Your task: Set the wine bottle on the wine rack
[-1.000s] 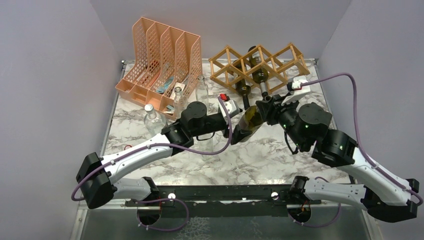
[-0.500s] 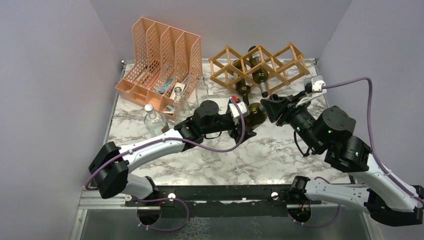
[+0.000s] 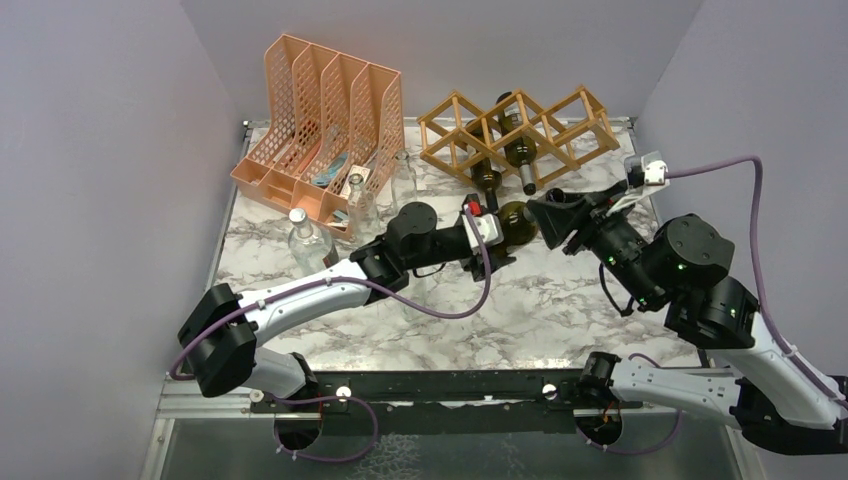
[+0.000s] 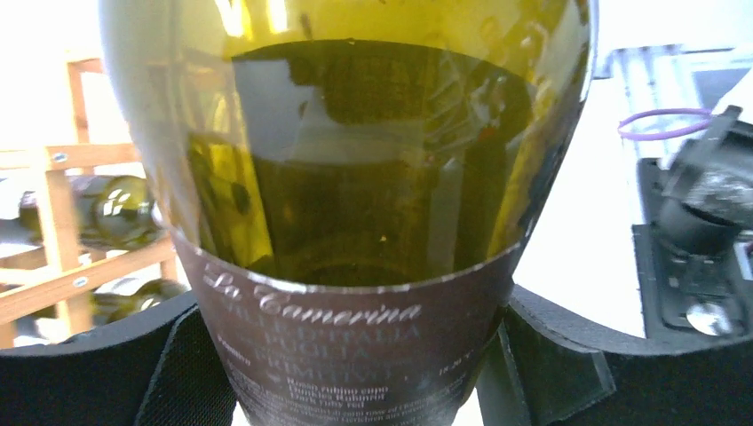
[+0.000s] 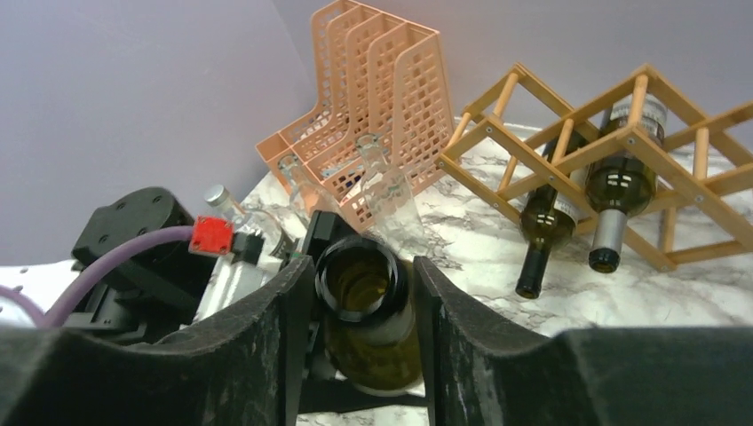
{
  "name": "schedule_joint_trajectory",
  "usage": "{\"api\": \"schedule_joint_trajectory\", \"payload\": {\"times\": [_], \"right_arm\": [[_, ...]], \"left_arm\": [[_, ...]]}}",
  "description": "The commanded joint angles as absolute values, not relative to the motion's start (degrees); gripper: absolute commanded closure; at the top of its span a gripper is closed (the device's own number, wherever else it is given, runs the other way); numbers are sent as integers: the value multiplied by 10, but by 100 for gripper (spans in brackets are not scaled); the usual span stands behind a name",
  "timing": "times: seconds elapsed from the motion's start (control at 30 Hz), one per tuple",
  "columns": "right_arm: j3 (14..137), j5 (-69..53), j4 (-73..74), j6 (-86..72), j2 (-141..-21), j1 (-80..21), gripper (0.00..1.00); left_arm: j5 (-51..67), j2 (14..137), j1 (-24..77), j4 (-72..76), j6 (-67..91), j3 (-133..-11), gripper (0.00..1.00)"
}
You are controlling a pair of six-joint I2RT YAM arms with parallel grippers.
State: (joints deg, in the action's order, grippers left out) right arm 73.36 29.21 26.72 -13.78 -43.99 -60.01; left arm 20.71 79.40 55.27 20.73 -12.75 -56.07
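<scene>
The wine bottle [image 3: 516,222] is green glass with a dark label. It is held off the table between the arms, in front of the wine rack [image 3: 455,105]. My left gripper [image 3: 497,235] is shut on the bottle's labelled body [image 4: 355,177], and its pads [image 4: 550,364] press both sides. My right gripper [image 3: 548,214] is open. In the right wrist view its fingers [image 5: 266,346] straddle the bottle's open mouth [image 5: 360,288] with a gap on the right side. The tan wooden lattice rack also shows in the right wrist view [image 5: 546,111] and at the left of the left wrist view [image 4: 67,222].
Two dark bottles [image 3: 487,178] [image 3: 521,152] lie in the rack with their necks pointing forward. A peach mesh file organizer [image 3: 320,110] stands at the back left. Three clear glass bottles [image 3: 308,238] [image 3: 360,205] [image 3: 402,175] stand beside it. Grey walls close in the sides.
The right gripper has let go of the bottle but is still at its mouth. The left arm now holds the bottle in front of the rack.
</scene>
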Motion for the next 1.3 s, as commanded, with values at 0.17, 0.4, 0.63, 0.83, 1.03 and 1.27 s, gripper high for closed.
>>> {"api": "schedule_joint_trajectory", "payload": {"times": [0.17, 0.4, 0.63, 0.83, 1.03, 1.27], "right_arm": [[786, 240, 357, -145, -406, -605, 26], [826, 243, 389, -149, -398, -605, 25], [850, 241, 438, -134, -425, -604, 25], [892, 259, 561, -152, -469, -604, 25], [867, 226, 640, -198, -496, -604, 25], [838, 271, 679, -254, -525, -604, 28]], "left_arm": [[125, 774, 546, 253, -389, -603, 100], [143, 771, 544, 116, -648, -684, 100], [102, 809, 542, 82, -802, -732, 100], [98, 820, 526, 114, -921, -725, 100], [125, 818, 513, 132, -972, -725, 100], [139, 796, 512, 138, -1010, -701, 100]]}}
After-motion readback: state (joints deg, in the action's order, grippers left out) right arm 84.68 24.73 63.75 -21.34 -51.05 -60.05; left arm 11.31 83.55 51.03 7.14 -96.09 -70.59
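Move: The wine bottle stands neck up in the left hand's grip, its middle about 13 cm below the right hand, 3 cm to its left and 1 cm ahead, with its neck between the right fingers. The rack's middle lies some 33 cm ahead of the left hand, 7 cm to its right and 18 cm below. In it, the black-necked bottle is about 30 cm ahead and 1 cm left of that hand, the silver-necked one roughly 34 cm ahead and 6 cm right. The bottle, still gripped round its body by the left hand, is carried about 10 cm forward towards the rack and 8 cm up while that wrist rolls some 80 degrees, swinging its neck back and its base forward. The right fingers open off the neck; that hand eases 3 cm back, right and up, then sinks about 12 cm, tipping down, to bring its open fingers around the lowered neck. ##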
